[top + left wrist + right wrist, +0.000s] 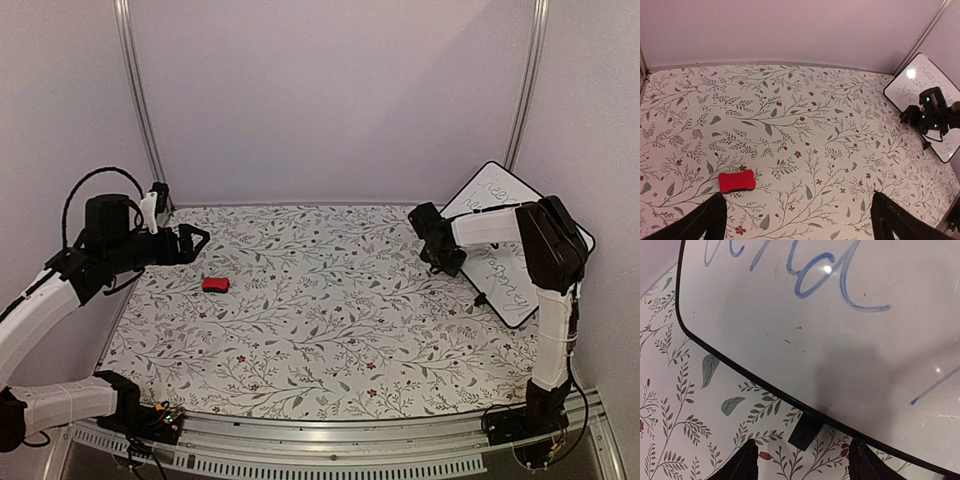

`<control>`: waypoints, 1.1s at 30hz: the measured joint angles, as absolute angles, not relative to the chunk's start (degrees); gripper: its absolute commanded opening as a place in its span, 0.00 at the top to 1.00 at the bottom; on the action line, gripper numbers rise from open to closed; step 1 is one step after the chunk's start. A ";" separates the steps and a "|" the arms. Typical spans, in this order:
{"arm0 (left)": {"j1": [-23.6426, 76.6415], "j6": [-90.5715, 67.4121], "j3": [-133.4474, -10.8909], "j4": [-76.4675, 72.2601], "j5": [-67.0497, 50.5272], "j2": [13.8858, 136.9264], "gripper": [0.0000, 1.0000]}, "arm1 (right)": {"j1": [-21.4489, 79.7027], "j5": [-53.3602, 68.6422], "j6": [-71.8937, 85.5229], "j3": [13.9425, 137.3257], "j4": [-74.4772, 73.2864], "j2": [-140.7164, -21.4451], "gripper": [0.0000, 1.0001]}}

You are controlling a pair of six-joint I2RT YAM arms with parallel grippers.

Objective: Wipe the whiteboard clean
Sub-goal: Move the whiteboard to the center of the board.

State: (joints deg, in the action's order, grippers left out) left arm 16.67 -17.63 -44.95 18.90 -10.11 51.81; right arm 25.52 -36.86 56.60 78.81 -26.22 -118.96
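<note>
The whiteboard (505,262) stands tilted at the table's right edge, white with a black rim and blue cursive writing. In the right wrist view its surface (840,340) fills the top, and a small black foot (805,432) pokes out under the rim. My right gripper (441,243) is at the board's left edge. Seen from its own wrist, the right gripper (802,465) is open, with the foot in line with the gap and the right fingertip (863,460) close to the rim. My left gripper (192,243) hovers open, and the red eraser (737,181) lies just ahead of its left finger (705,220).
The floral tablecloth (330,310) covers the table. Aluminium posts (140,100) stand at the back corners, with white walls close on both sides. From the left wrist, the whiteboard (905,87) and the right gripper (932,107) show at the far right.
</note>
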 measured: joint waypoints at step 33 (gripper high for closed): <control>16.78 -17.65 -44.95 18.90 -11.20 51.33 0.00 | 25.52 -39.00 60.45 84.09 -29.82 -123.61 0.69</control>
State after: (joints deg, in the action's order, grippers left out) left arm 16.78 -17.65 -44.95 18.90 -11.20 51.33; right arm 25.52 -39.00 60.45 84.09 -29.82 -123.61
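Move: The black clip on the whiteboard's near-left edge lies about 2 cm ahead of the right fingertips, roughly 1 cm to their right and some 3 cm below. The second black clip, on that same edge, is about 12 cm back and 6 cm right of the hand. The whiteboard's middle is roughly 7 cm ahead and 12 cm right, some 3 cm above. From the left hand the first clip lies about 18 cm ahead, 39 cm right and 23 cm below. Creeping forward and slightly down, about 1 cm each way, the right hand eases towards the nearer black clip on the whiteboard's edge, its wrist turning only slightly clockwise. Meanwhile the fingers, part-open on either side of the clip, close steadily to about half their gap but stay open; a touch can't be made out. ##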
